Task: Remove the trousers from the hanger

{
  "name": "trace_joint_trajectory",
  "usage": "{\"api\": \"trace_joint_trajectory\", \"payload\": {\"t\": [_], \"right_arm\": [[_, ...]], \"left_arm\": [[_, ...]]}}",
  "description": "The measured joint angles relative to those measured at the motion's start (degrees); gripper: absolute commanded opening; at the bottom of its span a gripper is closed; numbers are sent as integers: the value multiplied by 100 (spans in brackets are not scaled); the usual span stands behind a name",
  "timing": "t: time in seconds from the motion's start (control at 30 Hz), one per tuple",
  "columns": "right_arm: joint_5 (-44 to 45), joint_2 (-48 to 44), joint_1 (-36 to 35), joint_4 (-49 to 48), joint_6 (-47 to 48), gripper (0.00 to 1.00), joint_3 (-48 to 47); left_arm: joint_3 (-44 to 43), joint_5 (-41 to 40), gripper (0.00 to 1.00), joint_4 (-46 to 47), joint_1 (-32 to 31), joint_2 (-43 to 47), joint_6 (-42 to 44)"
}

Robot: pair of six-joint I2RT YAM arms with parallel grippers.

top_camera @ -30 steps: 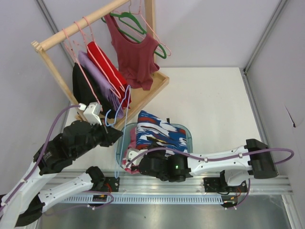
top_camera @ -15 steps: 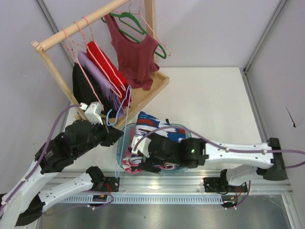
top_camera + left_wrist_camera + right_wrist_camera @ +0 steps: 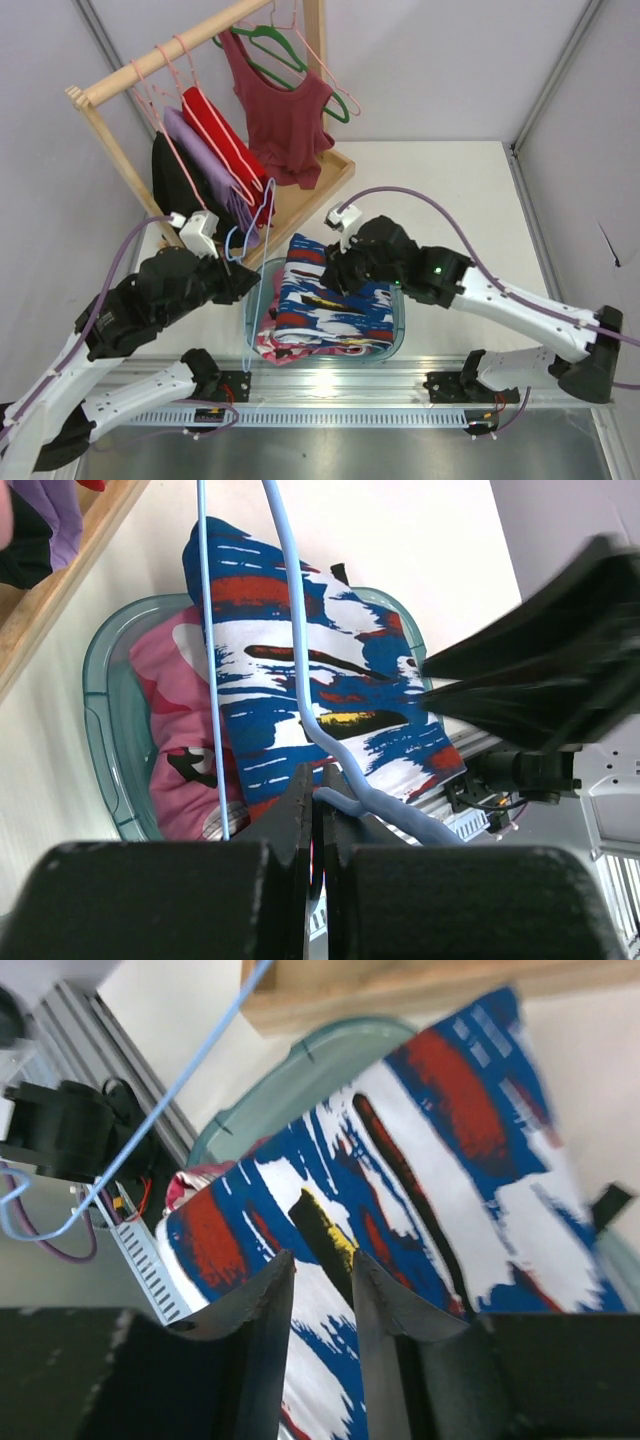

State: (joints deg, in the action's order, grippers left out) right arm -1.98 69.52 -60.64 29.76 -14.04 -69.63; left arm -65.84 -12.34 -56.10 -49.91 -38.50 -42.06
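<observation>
The royal blue, white and red trousers (image 3: 335,305) lie folded in the teal basin (image 3: 252,305), on top of a pink camouflage garment (image 3: 275,345). They are off the hanger (image 3: 247,330), a thin light-blue wire frame hanging beside the basin's left rim. My left gripper (image 3: 238,282) is shut on the hanger's wire near its twisted neck (image 3: 345,798). My right gripper (image 3: 338,268) hovers over the far end of the trousers (image 3: 450,1150). Its jaws stand apart with nothing between them (image 3: 322,1260), only cloth showing below.
A wooden rack (image 3: 100,95) stands at the back left with pink wire hangers, red, purple and black garments, and a dark-red tank top (image 3: 285,120) on a green hanger. A metal rail (image 3: 400,395) runs along the near table edge.
My right arm lifted from the basin's near side and swung to the far end of the trousers, its jaws letting go. The trousers now lie spread in the basin. The left arm barely moved.
</observation>
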Motion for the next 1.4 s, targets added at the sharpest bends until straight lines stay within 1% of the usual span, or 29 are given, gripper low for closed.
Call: {"api": "trace_joint_trajectory", "payload": {"t": [0.17, 0.37, 0.47, 0.5, 0.57, 0.67, 0.7, 0.77, 0.8, 0.9, 0.97, 1.03, 1.13, 1.3, 1.4], "right_arm": [[-61, 848, -203, -544, -413, 35, 428], [625, 2020, -988, -1224, -601, 36, 767], [881, 2214, -1104, -1497, -774, 37, 909], [953, 2199, -1113, -1563, -850, 40, 960], [1069, 2079, -1117, -1622, -992, 43, 1034], [1185, 1631, -1082, -1464, -1158, 56, 1110], [1211, 1364, -1051, -1381, -1200, 65, 1147], [1252, 715, -957, -1261, -1274, 75, 1167], [1281, 356, -909, -1252, -1303, 82, 1167], [1449, -623, -824, -1185, -1368, 89, 1163], [1582, -1169, -846, -1119, -1405, 93, 1163], [1733, -1547, -942, -1029, -1405, 94, 1163], [2081, -1864, -1231, -905, -1320, 96, 1163], [2789, -1956, -1770, -645, -1113, 96, 1130], [3292, -1836, -1980, -435, -846, 96, 938]], "left_arm": [[-2, 2, 0, -13, 0, -160, -11], [-2, 13, 0, 31, 0, -256, -50], [-2, 52, 0, 61, 0, -295, -52], [-2, 61, 0, 74, 0, -315, -55], [-2, 83, 0, 101, 0, -356, -59], [-2, 127, 0, 190, 0, -426, -101], [-2, 149, 0, 223, 0, -459, -114], [-4, 164, 0, 304, 0, -544, -157], [-24, 166, 0, 332, 0, -621, -184], [-192, 162, 0, 435, 0, -975, -350], [-323, 140, 0, 579, 0, -1233, -608], [-407, 103, 0, 723, 0, -1445, -861], [-654, 26, 0, 841, 0, -1818, -1432], [-1399, -411, 0, 789, -66, -2638, -2505], [-2015, -726, 0, 433, -98, -3228, -3185]]}}
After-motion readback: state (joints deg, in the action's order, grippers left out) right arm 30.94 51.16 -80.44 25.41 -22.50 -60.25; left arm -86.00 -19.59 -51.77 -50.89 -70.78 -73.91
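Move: The right hand hangs empty and half open over the blue trousers in the tub; their middle is about 19 cm below and 6 cm ahead, with no sideways offset. The pink cloth sticking out beneath lies roughly 4 cm back, 13 cm left and 20 cm down. From the left hand, still gripping the bare blue hanger, the trousers are some 8 cm ahead, 15 cm right and 22 cm below; the rack base's near corner is 11 cm ahead, 14 cm left and 28 cm down. Straight down first, about 17 cm and slightly left and back, the half-open right hand dips to the near-left part of the blue trousers, then climbs clear to end above its starting height, drifting right and opening wide. The left hand keeps its hold on the hanger, creeps right, then sweeps it forward and right over the tub, some 14 cm, turning counter-clockwise. ##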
